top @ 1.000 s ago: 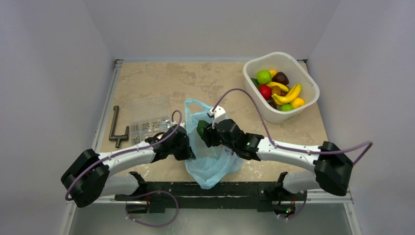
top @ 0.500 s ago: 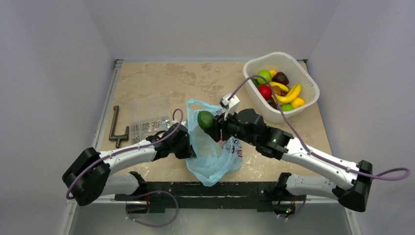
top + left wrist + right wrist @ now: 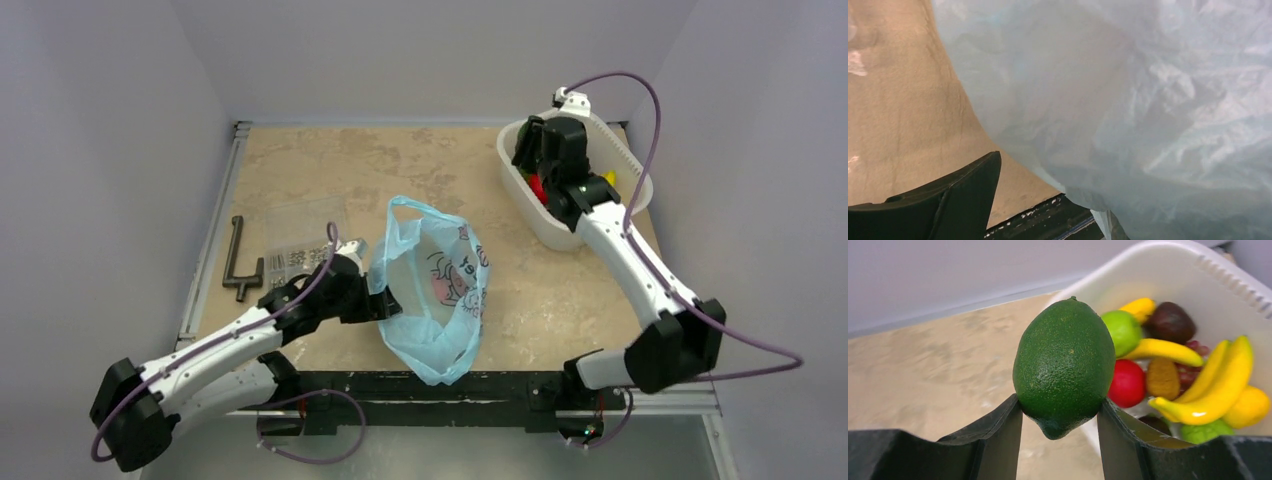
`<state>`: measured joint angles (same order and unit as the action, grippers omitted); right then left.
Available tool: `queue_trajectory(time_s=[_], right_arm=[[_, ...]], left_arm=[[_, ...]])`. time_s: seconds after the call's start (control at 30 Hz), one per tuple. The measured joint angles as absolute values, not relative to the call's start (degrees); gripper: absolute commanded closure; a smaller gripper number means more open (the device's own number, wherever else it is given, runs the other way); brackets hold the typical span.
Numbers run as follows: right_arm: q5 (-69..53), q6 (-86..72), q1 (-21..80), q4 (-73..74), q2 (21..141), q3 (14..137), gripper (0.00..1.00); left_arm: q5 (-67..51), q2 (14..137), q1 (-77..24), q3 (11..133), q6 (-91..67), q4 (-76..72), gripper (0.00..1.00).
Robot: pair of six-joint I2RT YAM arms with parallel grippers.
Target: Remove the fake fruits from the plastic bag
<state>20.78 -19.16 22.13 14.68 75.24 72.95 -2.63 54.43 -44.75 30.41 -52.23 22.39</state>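
The light-blue plastic bag [image 3: 435, 295] with a pink-and-white print lies at the front middle of the table, mouth toward the back. It fills the left wrist view [image 3: 1128, 100]. My left gripper [image 3: 383, 303] is at the bag's left edge. One finger [image 3: 948, 200] shows well to the side; the bag hides the other. My right gripper [image 3: 1060, 407] is shut on a dark green fake fruit [image 3: 1064, 365] and holds it in the air by the near-left rim of the white basket [image 3: 1148, 260]. The top view shows this gripper [image 3: 528, 150] at the back right.
The white slotted basket [image 3: 545, 228] holds several fake fruits, among them a banana [image 3: 1218, 385], a red one [image 3: 1128, 382] and a light green one [image 3: 1123, 330]. A clear flat box of metal parts [image 3: 300, 245] and a dark metal tool [image 3: 238, 265] lie left of the bag.
My right gripper has lifted the dark green fruit out of the bag and swung it to the back right, over the basket. My left gripper stays at the bag's left edge.
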Motion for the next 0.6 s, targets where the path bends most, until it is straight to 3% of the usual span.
queue_trajectory(time_s=[0.27, 0.47, 0.5, 0.53, 0.6], right_arm=[[20.27, -20.45, 6.79, 19.46, 97.89, 87.18, 0.94], [16.56, -20.38, 2.9, 22.74, 108.4, 93.27, 0.86], [15.75, -20.38, 2.83, 23.46, 108.9, 93.27, 0.86], [14.96, -20.36, 2.85, 23.75, 109.25, 93.27, 0.85], [13.67, -20.36, 2.94, 23.68, 109.27, 93.27, 0.85]], left_arm=[[-0.05, 41.06, -44.21, 33.58, -49.8, 32.23, 0.18], [-0.23, 45.36, -43.86, 37.41, -47.29, 32.82, 0.14], [-0.86, 47.07, -43.86, 37.6, -46.96, 32.32, 0.04], [-1.58, 49.5, -43.83, 38.04, -46.59, 31.73, 0.01], [-2.74, 55.68, -43.81, 39.99, -45.36, 31.0, 0.05]])
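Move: My right hand already holds the green fruit high up. The white basket's middle lies about 10 cm ahead, 14 cm to the right and 25 cm below. In it, the green apple sits some 18 cm ahead and 6 cm right of this hand, the tomato 10 ahead and 7 right, the bananas 9 ahead and 18 right. The plastic bag's middle is about 9 cm right of my left hand, 1 cm ahead and slightly lower; the clear case lies 16 cm ahead and 19 left. With the green fruit still pinched, I swing my right hand forward, rightward and down over the basket, about 12 cm out and 15 cm lower, tipping the fingers down by some 25 degrees and finishing nearly straight down. Meanwhile my left hand, already open with the bag's film draped over one finger, lifts about 6 cm, then dips partway back as its fingers spread fully. ##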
